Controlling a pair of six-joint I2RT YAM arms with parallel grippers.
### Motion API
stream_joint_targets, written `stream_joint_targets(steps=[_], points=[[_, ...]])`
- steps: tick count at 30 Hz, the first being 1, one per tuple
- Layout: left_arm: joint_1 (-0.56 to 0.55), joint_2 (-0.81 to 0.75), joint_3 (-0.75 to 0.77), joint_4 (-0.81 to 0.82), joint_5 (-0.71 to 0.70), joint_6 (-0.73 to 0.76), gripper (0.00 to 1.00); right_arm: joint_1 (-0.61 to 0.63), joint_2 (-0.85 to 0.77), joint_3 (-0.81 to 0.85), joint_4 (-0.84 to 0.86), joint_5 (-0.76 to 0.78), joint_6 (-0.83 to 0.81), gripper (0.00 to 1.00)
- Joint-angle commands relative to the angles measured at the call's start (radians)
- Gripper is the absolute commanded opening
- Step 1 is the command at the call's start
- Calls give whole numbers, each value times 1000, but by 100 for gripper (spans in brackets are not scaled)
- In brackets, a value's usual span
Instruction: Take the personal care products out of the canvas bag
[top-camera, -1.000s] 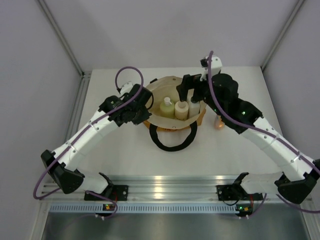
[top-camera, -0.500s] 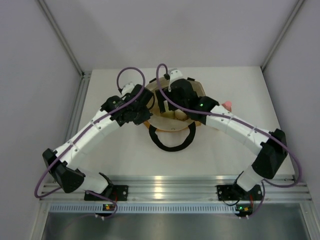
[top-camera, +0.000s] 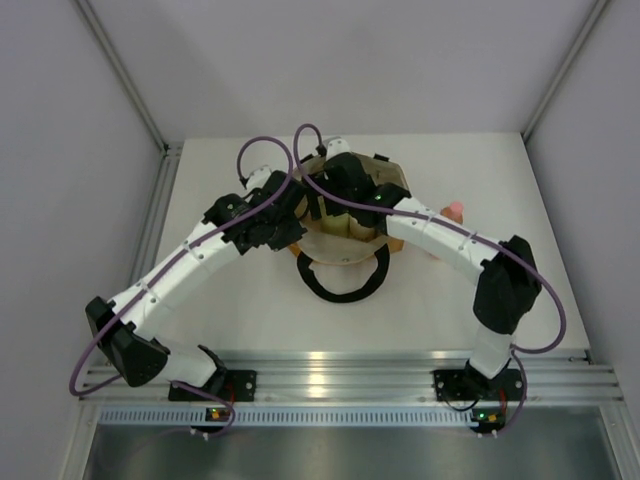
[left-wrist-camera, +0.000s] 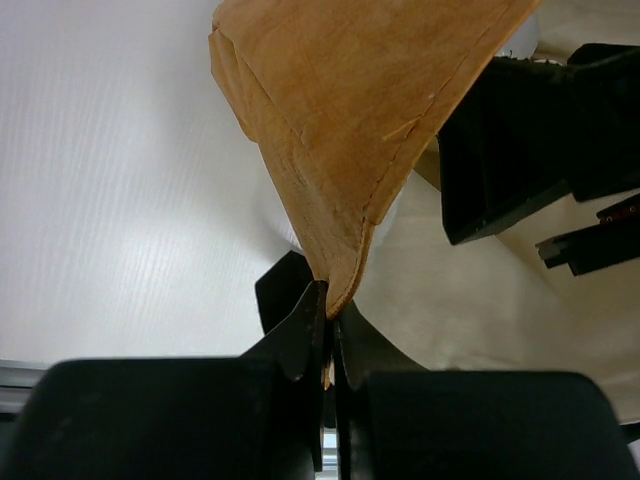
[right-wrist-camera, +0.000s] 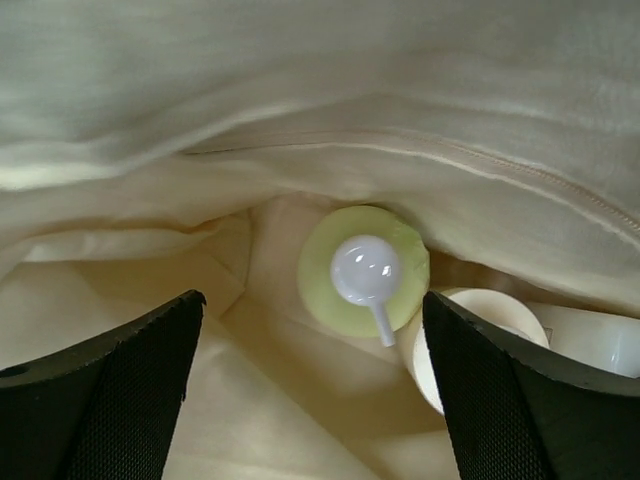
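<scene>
The tan canvas bag (top-camera: 392, 178) stands mid-table with its round mouth up. My left gripper (left-wrist-camera: 331, 312) is shut on the bag's (left-wrist-camera: 350, 120) left rim and holds it taut. My right gripper (right-wrist-camera: 312, 300) is open and reaches down inside the cream lining. The yellow-green bottle with a white pump top (right-wrist-camera: 365, 272) stands upright just ahead, between its fingers. The short cream cylinder (right-wrist-camera: 480, 335) stands against that bottle's right side, by the right finger (right-wrist-camera: 530, 400). An orange bottle with a pink cap (top-camera: 454, 210) is on the table right of the bag, partly behind the right arm.
The bag's black loop handle (top-camera: 345, 285) lies on the table in front of it. Folds of lining (right-wrist-camera: 330, 110) hang close over the bottles. Grey walls enclose the white table (top-camera: 230, 310) on three sides.
The right arm has swung left from the bag's right rim and dipped into its mouth, covering the bottles in the top view. The left gripper has kept its hold.
</scene>
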Motion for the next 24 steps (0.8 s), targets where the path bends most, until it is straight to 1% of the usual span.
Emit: stream_joint_targets(steps=[1,4,7,12,13,16,17,18,20,24], points=[[-3,-30,-7,30,22,14,0,-38,24,33,2,-10,16,87],[-3,-30,-7,30,20,17,0,-51,38,27,2,-24,9,86],[-3,-29,-7,30,23,17,0,-55,66,39,3,-42,-11,82],[-3,-24,-4,31,26,19,0,-68,105,45,10,-53,7,73],[-3,-26,-4,31,26,20,0,-70,109,41,11,-55,11,70],[-3,-35,-4,30,25,20,0,-71,121,35,22,-59,27,65],[-3,-35,-4,30,22,22,0,-71,122,33,20,-62,30,60],[-3,-37,-5,30,20,23,0,-71,125,32,22,-62,31,58],[-3,-38,-4,30,20,26,0,-71,124,23,22,-64,36,55],[-3,-44,-5,28,17,25,0,-70,118,-5,25,-62,44,53]])
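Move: The pump bottle stands inside the canvas bag, its middle about 3 cm ahead of the right hand, 1 cm to its right and some 11 cm below; its white pump head is only about 4 cm down. The cream jar stands about 6 cm to the right of that bottle, a centimetre nearer, and the white bottle some 11 cm to its right, level with it. From the left hand, the pump bottle is about 12 cm ahead, 7 cm right and 12 cm lower. Down and forward into the bag goes the right hand, about 4 cm lower and 2.5 cm farther out, the forward part coming first and the last stretch nearly straight down onto the pump head. The fingers close from almost wide open to about half, one on either side of the head, with the wrist barely turning. The left hand stays put and keeps its pinch on the bag's near-left rim. ##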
